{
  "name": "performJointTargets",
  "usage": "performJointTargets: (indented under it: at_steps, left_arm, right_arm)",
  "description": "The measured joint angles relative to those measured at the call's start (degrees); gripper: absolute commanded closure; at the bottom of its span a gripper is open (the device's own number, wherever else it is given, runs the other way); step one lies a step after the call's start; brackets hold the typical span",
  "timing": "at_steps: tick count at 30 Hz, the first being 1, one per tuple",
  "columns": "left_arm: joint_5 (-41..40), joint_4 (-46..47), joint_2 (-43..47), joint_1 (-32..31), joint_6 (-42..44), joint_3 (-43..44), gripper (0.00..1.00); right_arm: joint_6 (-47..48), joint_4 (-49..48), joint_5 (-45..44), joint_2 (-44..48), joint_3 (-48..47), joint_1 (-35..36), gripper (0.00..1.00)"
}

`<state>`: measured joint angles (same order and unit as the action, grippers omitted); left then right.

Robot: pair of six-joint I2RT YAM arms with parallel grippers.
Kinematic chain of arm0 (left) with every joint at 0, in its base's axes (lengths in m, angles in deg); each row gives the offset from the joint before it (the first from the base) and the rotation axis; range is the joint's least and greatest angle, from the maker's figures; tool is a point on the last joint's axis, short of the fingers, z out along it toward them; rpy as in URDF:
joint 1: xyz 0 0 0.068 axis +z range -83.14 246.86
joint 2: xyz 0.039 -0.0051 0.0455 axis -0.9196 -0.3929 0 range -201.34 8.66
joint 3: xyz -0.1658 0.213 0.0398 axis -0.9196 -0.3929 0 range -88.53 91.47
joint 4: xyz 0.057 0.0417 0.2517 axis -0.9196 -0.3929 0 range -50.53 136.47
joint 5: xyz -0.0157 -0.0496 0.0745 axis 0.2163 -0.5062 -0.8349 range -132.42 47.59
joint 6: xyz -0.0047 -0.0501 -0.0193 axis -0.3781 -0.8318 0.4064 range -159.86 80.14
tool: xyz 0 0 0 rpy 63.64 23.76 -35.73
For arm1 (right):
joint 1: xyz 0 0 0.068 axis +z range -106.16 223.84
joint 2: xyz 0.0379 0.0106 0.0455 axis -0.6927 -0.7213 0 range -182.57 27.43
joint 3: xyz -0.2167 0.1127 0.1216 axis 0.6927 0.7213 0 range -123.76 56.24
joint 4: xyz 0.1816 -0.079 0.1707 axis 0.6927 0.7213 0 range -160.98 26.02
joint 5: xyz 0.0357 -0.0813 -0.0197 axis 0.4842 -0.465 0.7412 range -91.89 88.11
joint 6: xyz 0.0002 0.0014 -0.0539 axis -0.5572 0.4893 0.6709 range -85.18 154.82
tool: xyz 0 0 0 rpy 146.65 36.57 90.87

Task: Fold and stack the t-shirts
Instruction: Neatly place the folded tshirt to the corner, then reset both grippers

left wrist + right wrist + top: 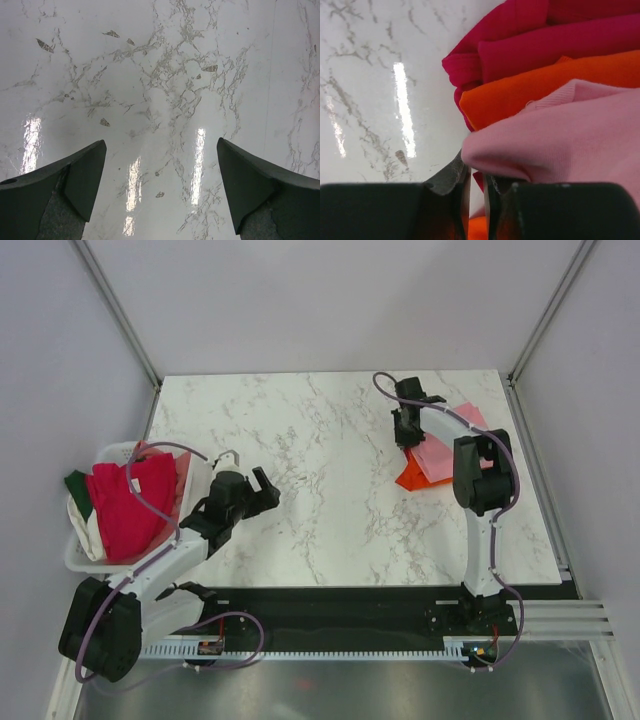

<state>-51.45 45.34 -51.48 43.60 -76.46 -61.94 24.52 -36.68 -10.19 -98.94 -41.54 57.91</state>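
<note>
At the table's far right lies a stack of t-shirts: a crimson one (530, 45) at the bottom, an orange one (530, 87) on it, a light pink one (560, 140) on top, seen also as pink (440, 455) over orange (410, 478). My right gripper (408, 435) is at the stack's left edge. In the right wrist view its jaws (477, 172) stand close together with a slim gap, and the pink fold lies over their tips. My left gripper (250, 468) hovers wide open over bare marble (161, 141), holding nothing.
A white basket (110, 452) sits at the table's left edge beside my left arm. It holds a crimson shirt (130, 505), a dark green one (78, 488) and a cream one (85, 530). Walls close in the table's back and sides.
</note>
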Motion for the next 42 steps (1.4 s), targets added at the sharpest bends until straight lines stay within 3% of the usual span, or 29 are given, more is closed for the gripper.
performJointTargets:
  at_steps: [7,10,14,21,24,30,37,42]
  left_arm:
    - [-0.8,1.0,1.1,0.0,0.1,-0.5,0.01]
    - [-1.2,1.4,1.4,0.0,0.1,-0.5,0.01]
    - [-1.3,1.5,2.1,0.0,0.7,-0.8,0.0]
    - [-1.4,2.2,7.3,0.0,1.4,-3.0,0.0]
    - [-1.3,1.9,8.6,0.0,1.4,-3.4,0.0]
    - [-1.4,-1.2,10.8,0.0,1.4,-3.5,0.0]
    - [-1.3,-4.2,20.2,0.0,2.5,-5.7,0.0]
    - [-1.3,-5.2,29.6,0.0,3.3,-9.9,0.0]
  right_arm:
    - [-1.7,-0.1,-0.9,0.1,0.0,-4.7,0.76]
    - [-1.9,-0.2,-1.7,0.6,0.6,-5.8,0.7]
    - [-2.0,-1.2,-2.6,4.5,4.7,-5.6,0.45]
    - [-1.9,-8.0,-2.4,23.7,17.4,1.5,0.24]
    - [-2.5,-14.3,-0.9,36.1,26.0,5.8,0.02]
    - [-3.5,-31.5,1.9,58.7,47.7,7.8,0.02]
    - [-5.0,-37.2,1.9,61.7,62.4,7.8,0.02]
    - [-6.1,-40.7,-0.8,69.4,72.0,7.8,0.02]
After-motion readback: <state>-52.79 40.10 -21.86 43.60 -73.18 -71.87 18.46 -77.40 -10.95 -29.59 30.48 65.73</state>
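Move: The right hand is down at the left edge of the pile, with the folded pink t-shirt's middle about 10 cm to its right, level with it and about as high. The orange t-shirt under it is centred roughly 9 cm right and 1 cm back; its near corner sticks out some 12 cm straight back from the fingers. The table's right edge is about 26 cm to the right. From the left hand, the pink t-shirt is roughly 20 cm ahead, 42 cm right and 7 cm below. Already at the pile's left edge, the right hand's nearly shut fingers push it about 6 cm right towards the table's side edge, turning slightly clockwise. The fingers then open wide and come free; the hand rises steeply, swinging back left and pulling some 18 cm back, tips tilting up, then sinks partway. The empty left hand eases up and back. ##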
